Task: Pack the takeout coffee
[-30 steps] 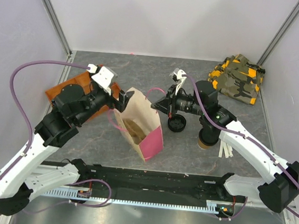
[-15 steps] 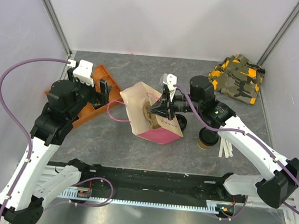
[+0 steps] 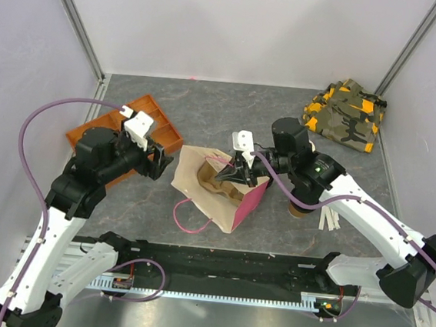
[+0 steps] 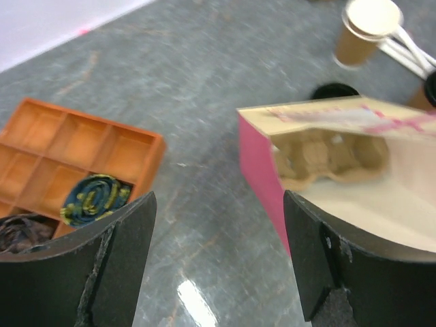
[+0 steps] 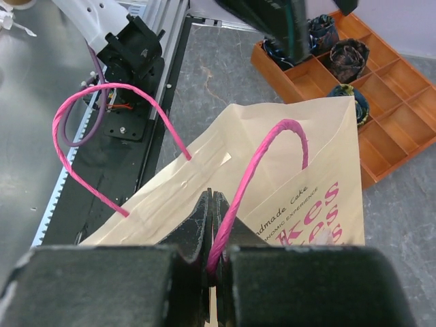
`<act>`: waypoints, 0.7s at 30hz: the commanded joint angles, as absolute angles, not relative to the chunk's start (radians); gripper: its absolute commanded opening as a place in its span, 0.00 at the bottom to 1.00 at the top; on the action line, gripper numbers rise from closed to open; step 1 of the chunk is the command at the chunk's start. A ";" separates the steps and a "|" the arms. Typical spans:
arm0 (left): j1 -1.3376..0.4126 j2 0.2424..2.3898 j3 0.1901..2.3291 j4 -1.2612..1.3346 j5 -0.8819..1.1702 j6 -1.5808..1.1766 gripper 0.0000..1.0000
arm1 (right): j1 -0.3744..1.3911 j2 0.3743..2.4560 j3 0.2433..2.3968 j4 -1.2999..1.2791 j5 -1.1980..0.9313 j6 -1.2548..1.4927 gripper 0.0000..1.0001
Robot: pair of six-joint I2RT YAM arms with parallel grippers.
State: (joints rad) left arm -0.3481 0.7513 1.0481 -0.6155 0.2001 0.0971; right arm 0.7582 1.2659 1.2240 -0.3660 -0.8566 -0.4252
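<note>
The takeout coffee (image 3: 298, 211) stands by the right arm, which hides its lid. In the left wrist view the takeout coffee (image 4: 422, 97) is a tan and black sliver cut by the right edge. A tan paper bag (image 3: 201, 179) with pink sides stands upright mid-table, its mouth facing up and a pulp cup carrier (image 4: 327, 158) inside. My right gripper (image 5: 216, 231) is shut on the bag's pink handle (image 5: 262, 160). My left gripper (image 4: 218, 259) hangs open just left of the bag, holding nothing.
An orange compartment tray (image 3: 156, 119) with rolled cloths sits at the left. A camouflage cloth (image 3: 346, 114) lies at the back right. A lidless tan cup (image 4: 364, 30), white utensils (image 3: 327, 219) and a loose black lid (image 4: 334, 90) lie beyond the bag.
The bag has turned but is still upright. The right gripper turned it by the handle. The left gripper left the bag's rim, swung back, then returned beside it.
</note>
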 commanded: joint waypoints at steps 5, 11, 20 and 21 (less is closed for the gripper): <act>-0.344 0.687 1.135 -0.802 0.433 0.198 0.83 | 0.761 1.242 1.302 -0.370 -0.914 -0.483 0.00; -0.344 0.747 1.229 -0.877 0.480 0.198 0.79 | 0.761 1.249 1.342 -0.371 -0.986 -0.434 0.00; -0.342 0.781 1.284 -0.897 0.498 0.219 0.78 | 0.761 1.250 1.328 -0.465 -1.015 -0.609 0.00; -0.344 0.782 1.284 -0.903 0.550 0.282 0.78 | 0.761 1.261 1.338 -0.491 -1.020 -0.674 0.00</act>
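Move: The empty, open left hand hovers beside the paper bag, whose middle lies some 15 cm to its right, 8 cm back and about 12 cm lower; the bag's free pink handle droops about 12 cm back and 8 cm to the right. The wooden tray is on the table roughly 13 cm left and 9 cm ahead. The right hand already pinches the other handle, with the bag's middle about 4 cm back and 13 cm beneath it; the loose black lid lies 10 cm to its right and 6 cm ahead. The left hand draws back about 5 cm along the bag's left side, drifting a little to the right and ending slightly higher, while it turns some 15 degrees clockwise with its fingers still wide open and ends close beside the bag's left corner, contact not discernible. The right hand keeps its pinch on the pink handle, at first nearly still, then lifts it about 3 cm and eases it slightly back. ##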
